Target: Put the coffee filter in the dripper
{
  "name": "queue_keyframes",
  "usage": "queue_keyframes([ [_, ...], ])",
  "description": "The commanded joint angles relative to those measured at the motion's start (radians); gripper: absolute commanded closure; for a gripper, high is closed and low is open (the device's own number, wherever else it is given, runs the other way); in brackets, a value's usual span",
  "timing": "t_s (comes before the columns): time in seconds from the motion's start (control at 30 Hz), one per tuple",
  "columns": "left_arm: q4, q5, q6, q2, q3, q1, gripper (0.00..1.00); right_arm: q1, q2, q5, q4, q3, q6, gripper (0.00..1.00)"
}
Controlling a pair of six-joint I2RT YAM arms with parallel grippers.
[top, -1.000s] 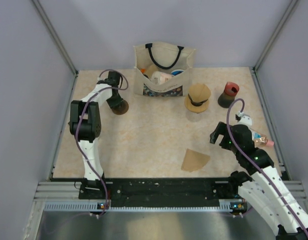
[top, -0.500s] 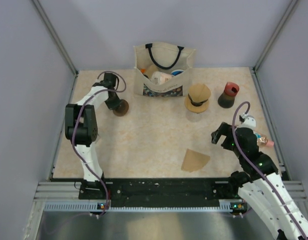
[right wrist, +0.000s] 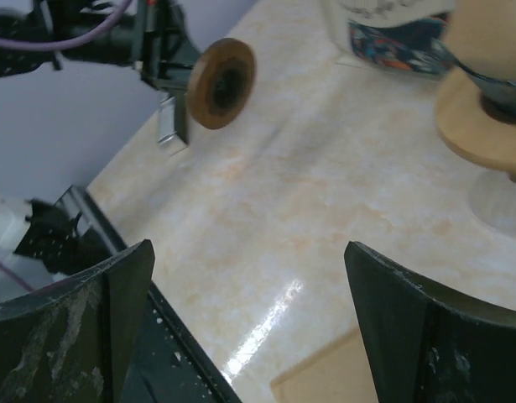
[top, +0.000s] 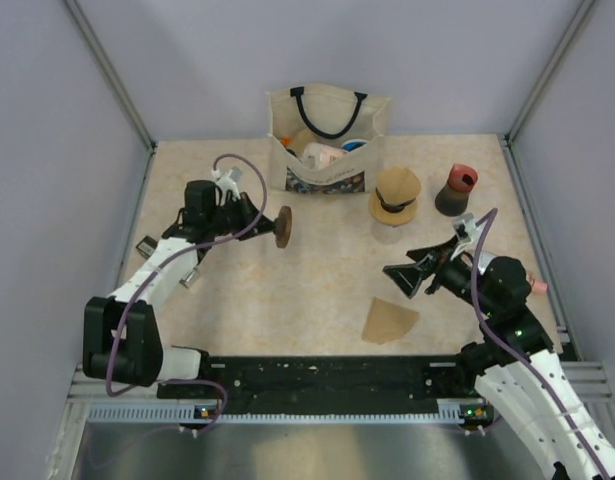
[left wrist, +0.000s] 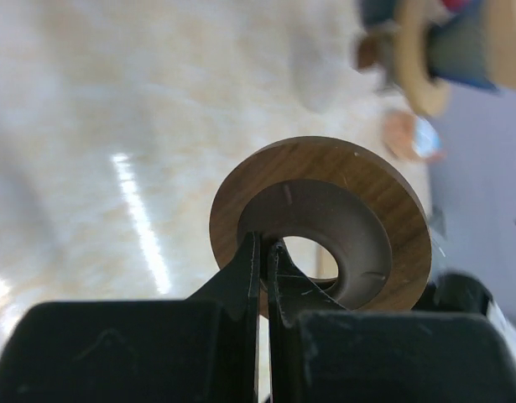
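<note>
The coffee filter (top: 389,320), a flat tan paper wedge, lies on the table near the front edge; one corner of the filter (right wrist: 325,382) shows low between my right fingers. The dripper (top: 395,197) stands at the back right, a blue band over a tan ring base with a tan cone-shaped top. It also shows as the dripper (right wrist: 484,92) in the right wrist view. My right gripper (top: 417,262) hovers open just behind the filter, nothing in it (right wrist: 247,252). My left gripper (top: 272,226) is shut on the dark middle of a brown ring (left wrist: 383,193), held on edge above the table.
A canvas tote bag (top: 327,150) with several items stands at the back centre. A dark brown grinder with a red top (top: 455,190) is right of the dripper. A small metal piece (top: 190,276) lies beside the left arm. Frame rails border the table.
The left gripper closed on the brown ring, lifted it and swung it from the back left toward the middle. The right gripper turned and reached left, over the area behind the filter.
</note>
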Motion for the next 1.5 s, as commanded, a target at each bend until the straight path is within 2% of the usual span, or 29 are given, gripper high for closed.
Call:
queue_keyframes([
  [0.0, 0.219, 0.391, 0.061, -0.080, -0.021, -0.134, 1.00, 0.003, 0.110, -0.444, 0.409, -0.039, -0.126, 0.06],
  [0.1, 0.113, 0.399, 0.153, -0.101, 0.022, -0.251, 1.00, 0.007, 0.199, -0.572, 0.523, -0.031, -0.275, 0.08],
  [0.17, 0.123, 0.484, 0.171, -0.115, 0.028, -0.297, 1.00, 0.018, 0.262, -0.662, 0.516, -0.005, -0.446, 0.10],
  [0.3, 0.137, 0.551, 0.199, -0.170, -0.012, -0.339, 1.00, 0.024, 0.374, -0.885, 0.151, 0.142, -1.024, 0.11],
  [0.4, 0.186, 0.557, 0.175, -0.205, -0.067, -0.360, 1.00, 0.026, 0.443, -0.995, -0.013, 0.239, -1.212, 0.13],
  [0.5, 0.168, 0.551, 0.196, -0.204, -0.070, -0.414, 1.00, 0.061, 0.510, -1.033, -0.037, 0.292, -1.237, 0.14],
  [0.63, 0.113, 0.517, 0.234, -0.195, -0.061, -0.455, 1.00, 0.154, 0.590, -0.964, -0.090, 0.352, -1.271, 0.17],
  [0.77, 0.098, 0.534, 0.245, -0.172, -0.038, -0.466, 1.00, 0.246, 0.656, -0.882, -0.236, 0.435, -1.371, 0.24],
  [0.97, 0.056, 0.513, 0.282, -0.149, -0.020, -0.497, 1.00, 0.300, 0.742, -0.850, -0.331, 0.506, -1.411, 0.34],
  [1.07, 0.042, 0.493, 0.291, -0.150, -0.015, -0.500, 1.00, 0.315, 0.768, -0.848, -0.354, 0.523, -1.418, 0.49],
  [1.27, 0.016, 0.453, 0.296, -0.153, 0.009, -0.501, 1.00, 0.329, 0.777, -0.828, -0.402, 0.543, -1.417, 0.92],
  [1.3, -0.008, 0.425, 0.294, -0.153, 0.023, -0.501, 0.92, 0.329, 0.776, -0.830, -0.405, 0.546, -1.414, 1.00],
  [1.33, -0.027, 0.381, 0.291, -0.158, 0.035, -0.501, 0.77, 0.329, 0.771, -0.830, -0.408, 0.546, -1.412, 1.00],
  [1.4, -0.073, 0.272, 0.288, -0.165, 0.062, -0.498, 0.57, 0.328, 0.753, -0.821, -0.407, 0.546, -1.409, 1.00],
  [1.43, -0.096, 0.212, 0.285, -0.175, 0.075, -0.498, 0.40, 0.329, 0.747, -0.809, -0.407, 0.547, -1.397, 1.00],
  [1.47, -0.116, 0.163, 0.282, -0.184, 0.086, -0.498, 0.39, 0.331, 0.741, -0.796, -0.407, 0.550, -1.382, 1.00],
])
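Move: Pinched in the left fingers is the wooden ring, its middle some 3 cm to their right; the open right gripper waits roughly 33 cm to the left hand's right, 15 cm nearer the base and 8 cm higher. From the right hand, the ring lies about 31 cm left, 15 cm ahead and 7 cm lower. The dripper with its filter stands about 21 cm straight ahead of the right hand and 10 cm lower; the spare filter lies 6 cm back, 4 cm left and 22 cm below. Bringing the held ring back about 19 cm and 14 cm right, with a net rise of some 5 cm, the left hand swings clockwise to meet the right. The right hand goes some 13 cm left and 7 cm back, turning well counter-clockwise, and shuts its fingers on the ring's rim; only then do the left fingers open. ##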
